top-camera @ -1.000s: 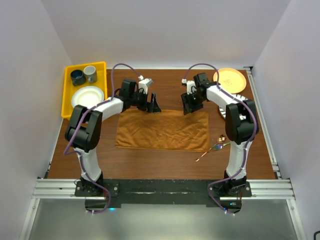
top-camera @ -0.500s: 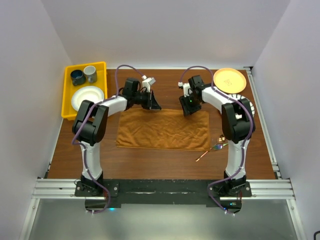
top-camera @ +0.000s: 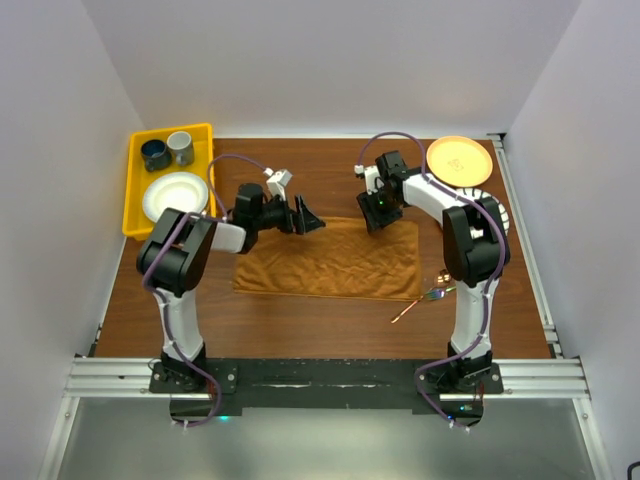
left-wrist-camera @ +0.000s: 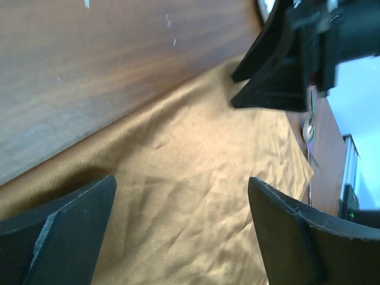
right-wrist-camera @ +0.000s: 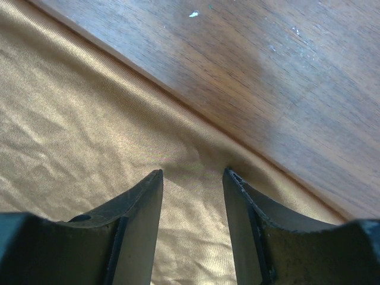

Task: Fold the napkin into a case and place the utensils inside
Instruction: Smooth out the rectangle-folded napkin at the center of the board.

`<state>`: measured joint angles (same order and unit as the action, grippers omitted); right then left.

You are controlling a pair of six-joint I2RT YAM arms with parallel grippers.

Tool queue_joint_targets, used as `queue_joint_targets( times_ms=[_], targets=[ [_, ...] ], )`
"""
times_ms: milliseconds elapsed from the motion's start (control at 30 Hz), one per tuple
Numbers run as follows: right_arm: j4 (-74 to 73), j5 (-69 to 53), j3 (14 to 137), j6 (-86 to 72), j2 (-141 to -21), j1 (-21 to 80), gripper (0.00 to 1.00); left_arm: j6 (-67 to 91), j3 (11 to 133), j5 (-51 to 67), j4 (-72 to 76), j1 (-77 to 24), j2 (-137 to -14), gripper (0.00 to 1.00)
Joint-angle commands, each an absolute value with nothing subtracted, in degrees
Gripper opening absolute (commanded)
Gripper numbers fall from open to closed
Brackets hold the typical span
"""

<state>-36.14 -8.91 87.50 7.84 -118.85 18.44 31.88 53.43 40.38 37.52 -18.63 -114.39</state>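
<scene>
The rust-brown napkin [top-camera: 330, 262] lies flat and slightly wrinkled on the wooden table [top-camera: 320, 160]. My left gripper [top-camera: 312, 216] hovers low over its far left part, pointing right with the jaws wide open and only cloth [left-wrist-camera: 196, 196] beneath them. My right gripper [top-camera: 374, 218] stands on the napkin's far edge right of centre. In the right wrist view its jaws [right-wrist-camera: 193, 172] are apart, tips on the cloth [right-wrist-camera: 89, 119], which puckers a little between them. The utensils [top-camera: 432, 295] lie on bare wood off the napkin's near right corner. No case is formed.
A yellow tray [top-camera: 135, 190] at the back left holds two cups and a white plate. An orange plate [top-camera: 459, 160] sits at the back right above a black-and-white patterned plate. The right gripper's black fingers [left-wrist-camera: 279, 65] show ahead in the left wrist view.
My left gripper has turned a little further toward pointing right along the napkin's far edge. The right gripper has barely moved. The napkin has not moved.
</scene>
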Motion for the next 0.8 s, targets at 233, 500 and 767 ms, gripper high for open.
queue_joint_targets(
  times_ms=[233, 500, 767],
  targets=[
    [-37.7, -6.9, 86.0, 10.9, -120.8, 18.5, 0.52, 53.0, 45.7, 39.5, 68.8, -18.5, -108.3, 1.00],
    [-38.4, -7.1, 86.8, 11.3, -120.8, 18.5, 0.53, 63.6, 43.5, 25.7, 78.3, -21.8, -111.6, 1.00],
    [-38.9, -7.7, 87.7, 11.1, -121.0, 18.5, 0.54, 69.1, 44.3, 11.3, 69.8, -25.5, -112.8, 1.00]
  ],
)
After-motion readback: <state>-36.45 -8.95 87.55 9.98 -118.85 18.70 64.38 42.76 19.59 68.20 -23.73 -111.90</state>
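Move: The left hand hangs wide open just over the folded napkin's far edge, with the napkin's middle some 8 cm back, 5 cm to its right and 5 cm below; the yellow tray lies about 30 cm left and 8 cm farther out. For the right hand, the napkin's middle is about 8 cm back, 10 cm left and 2 cm below. From that hand the utensils lie roughly 16 cm back and 12 cm right, the striped plate 22 cm right and 2 cm ahead. With its half-open fingertips still resting on the napkin near the far edge, the right hand stays put. The left hand rises about 7 cm away from the cloth, mostly in the first half, then hovers, easing slightly back and forward again; its wrist swings some 20 degrees counter-clockwise and tips the fingers up towards level, jaws staying wide open. ##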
